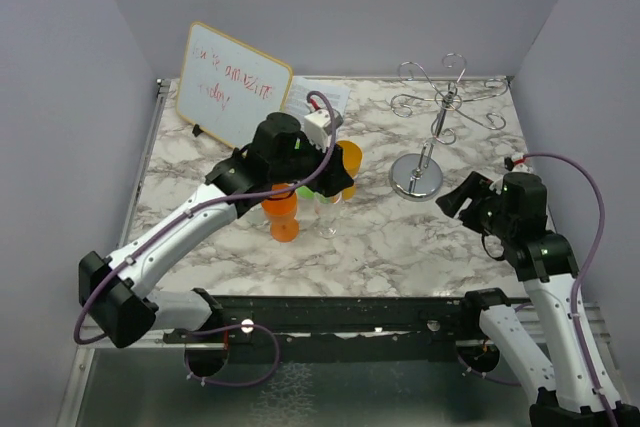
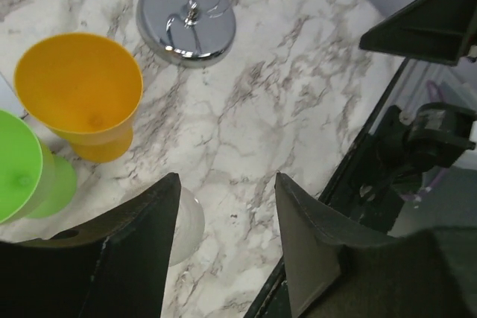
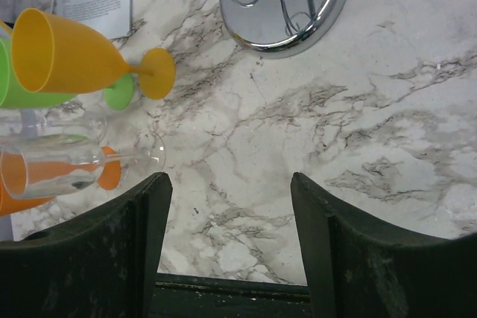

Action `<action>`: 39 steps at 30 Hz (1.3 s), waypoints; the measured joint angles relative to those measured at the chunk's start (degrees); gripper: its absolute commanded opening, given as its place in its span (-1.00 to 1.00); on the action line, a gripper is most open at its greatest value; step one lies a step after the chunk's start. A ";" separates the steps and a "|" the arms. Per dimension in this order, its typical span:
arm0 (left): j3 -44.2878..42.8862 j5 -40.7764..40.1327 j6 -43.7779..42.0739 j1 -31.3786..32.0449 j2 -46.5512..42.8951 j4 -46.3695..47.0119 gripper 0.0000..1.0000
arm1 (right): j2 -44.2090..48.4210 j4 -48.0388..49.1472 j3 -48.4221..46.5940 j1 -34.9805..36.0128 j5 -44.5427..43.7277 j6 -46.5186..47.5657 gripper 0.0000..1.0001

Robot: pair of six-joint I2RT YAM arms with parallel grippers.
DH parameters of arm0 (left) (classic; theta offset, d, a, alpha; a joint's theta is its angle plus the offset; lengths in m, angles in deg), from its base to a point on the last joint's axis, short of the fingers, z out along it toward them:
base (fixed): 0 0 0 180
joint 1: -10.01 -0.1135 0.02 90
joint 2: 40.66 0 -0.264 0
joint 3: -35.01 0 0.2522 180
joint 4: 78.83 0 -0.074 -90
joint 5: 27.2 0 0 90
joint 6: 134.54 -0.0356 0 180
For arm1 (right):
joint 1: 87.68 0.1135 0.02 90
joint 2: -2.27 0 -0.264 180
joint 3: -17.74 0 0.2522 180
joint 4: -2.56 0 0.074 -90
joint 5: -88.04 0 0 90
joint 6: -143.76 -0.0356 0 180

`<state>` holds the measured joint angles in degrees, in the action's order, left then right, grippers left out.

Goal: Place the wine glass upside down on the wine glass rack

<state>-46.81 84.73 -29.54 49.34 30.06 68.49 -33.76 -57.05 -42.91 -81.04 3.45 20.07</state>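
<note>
A clear wine glass (image 1: pixel 328 215) stands upright in a cluster with an orange glass (image 1: pixel 282 213), a green one (image 2: pixel 22 173) and a yellow one (image 2: pixel 78 91). My left gripper (image 1: pixel 338 185) hovers over this cluster. In the left wrist view its jaws (image 2: pixel 227 180) stand open over marble, with the clear glass (image 2: pixel 188 225) just inside the left finger. The chrome wine glass rack (image 1: pixel 432 125) stands at the back right on its disc base (image 2: pixel 186 20). My right gripper (image 3: pixel 229 178) is open and empty, near the rack base (image 3: pixel 291 5), with the clear glass (image 3: pixel 59 167) off to its left.
A small whiteboard (image 1: pixel 232 82) leans at the back left, with a printed sheet (image 1: pixel 322 95) beside it. The black rail (image 1: pixel 350 312) runs along the near table edge. Grey walls close in on both sides.
</note>
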 measured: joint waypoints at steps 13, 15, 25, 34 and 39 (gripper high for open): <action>-4.48 -10.01 -3.96 4.85 10.38 -14.32 -0.24 | -3.45 3.10 4.98 0.00 -0.04 -2.29 0.40; -5.14 -10.05 -4.13 5.07 11.23 -14.86 -0.19 | -3.74 3.54 4.98 0.00 -0.04 -2.29 0.40; -6.10 -13.62 -5.53 8.04 15.30 -18.12 -0.73 | -5.18 5.40 6.29 0.00 0.07 -3.37 0.42; -8.07 -18.86 -5.86 11.17 16.59 -20.22 -1.00 | -7.08 10.49 12.33 0.00 5.55 -12.85 0.42; -4.66 -15.74 -3.13 13.75 14.29 -13.35 -1.00 | -7.04 11.45 13.88 0.00 8.17 -23.82 0.42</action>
<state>-51.46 69.00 -32.66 63.09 44.35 55.14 -40.79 -45.59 -29.03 -81.04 11.63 -3.75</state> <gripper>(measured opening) 0.057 0.709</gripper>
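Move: The clear wine glass I'm going for stands with its middle some 19 cm below my left hand, about 2 cm ahead and 2 cm to its left. From that hand, the yellow glass is roughly 13 cm ahead and 2 cm right, the orange glass about 2 cm ahead and 12 cm left. From my right hand, the clear glass lies about 25 cm left, 3 cm ahead and 11 cm down; the rack base is about 16 cm ahead and 3 cm left. I sink my left hand about 12 cm onto the clear glass, tipping its fingers some 30 degrees farther down, then shut them to pinch the bowl's wall at the rim on its near side, and draw it right and back a few centimetres, slightly up. My right hand, fingers still open, comes down 7–8 cm and then left towards the glass's foot, tilting as it comes. ##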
